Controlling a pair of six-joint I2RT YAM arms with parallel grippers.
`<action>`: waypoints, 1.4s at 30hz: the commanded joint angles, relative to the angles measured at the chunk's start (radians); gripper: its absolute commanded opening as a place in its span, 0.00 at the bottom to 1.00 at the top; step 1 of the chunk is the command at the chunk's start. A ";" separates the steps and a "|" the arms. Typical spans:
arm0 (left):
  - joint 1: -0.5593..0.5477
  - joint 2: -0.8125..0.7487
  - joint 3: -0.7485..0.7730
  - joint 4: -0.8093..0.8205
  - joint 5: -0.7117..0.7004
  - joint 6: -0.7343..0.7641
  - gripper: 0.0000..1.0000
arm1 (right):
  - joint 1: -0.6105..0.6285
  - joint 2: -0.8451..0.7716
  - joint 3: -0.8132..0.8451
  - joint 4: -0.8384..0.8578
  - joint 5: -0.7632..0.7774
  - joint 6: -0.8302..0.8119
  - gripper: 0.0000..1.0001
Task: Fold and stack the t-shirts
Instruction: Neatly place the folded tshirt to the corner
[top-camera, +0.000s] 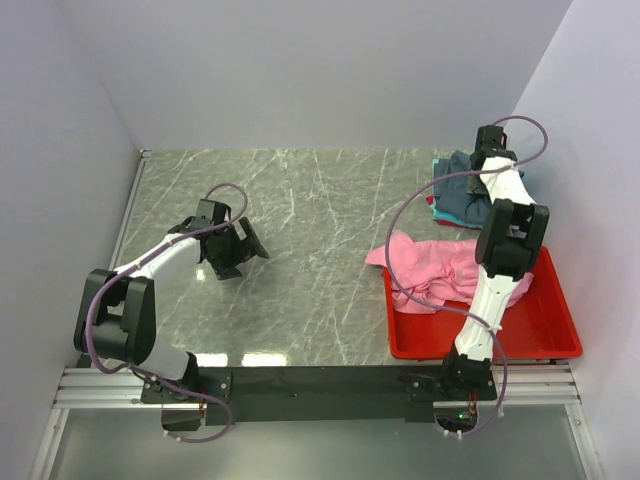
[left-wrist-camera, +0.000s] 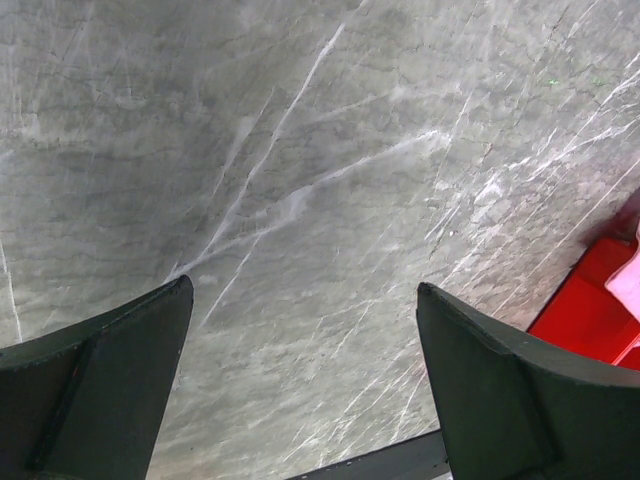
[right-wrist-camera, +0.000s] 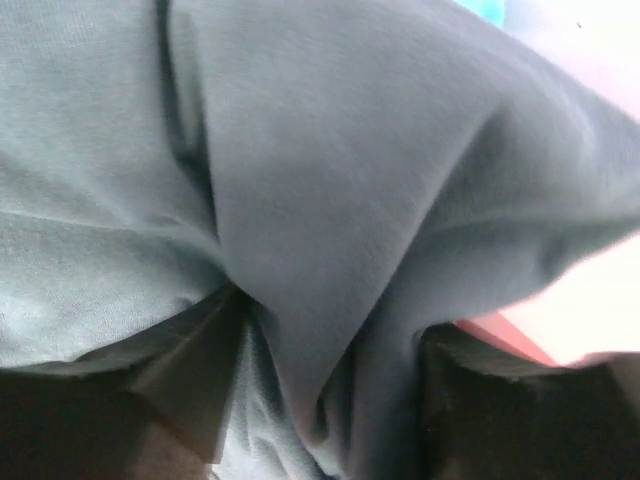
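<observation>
The dark slate t-shirt (top-camera: 462, 192) lies on top of a pile of folded t-shirts at the table's back right, with turquoise (top-camera: 438, 166) and red (top-camera: 432, 203) edges showing under it. My right gripper (top-camera: 478, 165) is pressed down over this pile. In the right wrist view its jaws stand apart and open (right-wrist-camera: 330, 330), and a loose fold of the slate cloth (right-wrist-camera: 330, 200) fills the gap between them. A pink t-shirt (top-camera: 435, 265) lies crumpled, draped over the red bin's left rim. My left gripper (top-camera: 248, 258) (left-wrist-camera: 303, 285) hovers wide open over bare marble, holding nothing.
The red plastic bin (top-camera: 545, 320) stands at the near right beside the right arm. White walls close the table at back, left and right. A black rail (left-wrist-camera: 380, 462) runs along the table's near edge.
</observation>
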 joint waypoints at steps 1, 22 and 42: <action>0.001 -0.028 0.010 0.008 0.008 0.010 0.99 | -0.007 -0.062 -0.026 0.038 0.018 0.033 0.71; 0.001 -0.068 0.144 -0.048 -0.085 0.045 0.99 | 0.151 -0.544 -0.180 0.019 0.078 0.063 0.93; 0.001 -0.307 0.116 -0.068 -0.295 0.001 0.99 | 0.759 -0.742 -0.608 0.197 -0.488 0.398 0.93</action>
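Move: The right gripper, already part open, is in the grey t-shirt on the stack in the far right corner; the grey t-shirt's middle is about 4 cm to its left, level ahead and just below, with the cyan t-shirt under it some 4 cm down. The pink t-shirt lies roughly 25 cm back and 19 cm left of this gripper, the red box 31 cm back and 8 cm left. From the left gripper the grey t-shirt is some 60 cm right and 20 cm ahead. Open the right fingers the rest of the way to let go of the grey t-shirt, and lift straight off the stack by about 19 cm, easing back. Then swing the open gripper left some 40 cm, sinking and drawing back, to the bare table beyond the pink t-shirt, turning the wrist counter-clockwise on the way. Meanwhile raise the open left gripper about 10 cm, tipping its fingers forward. ##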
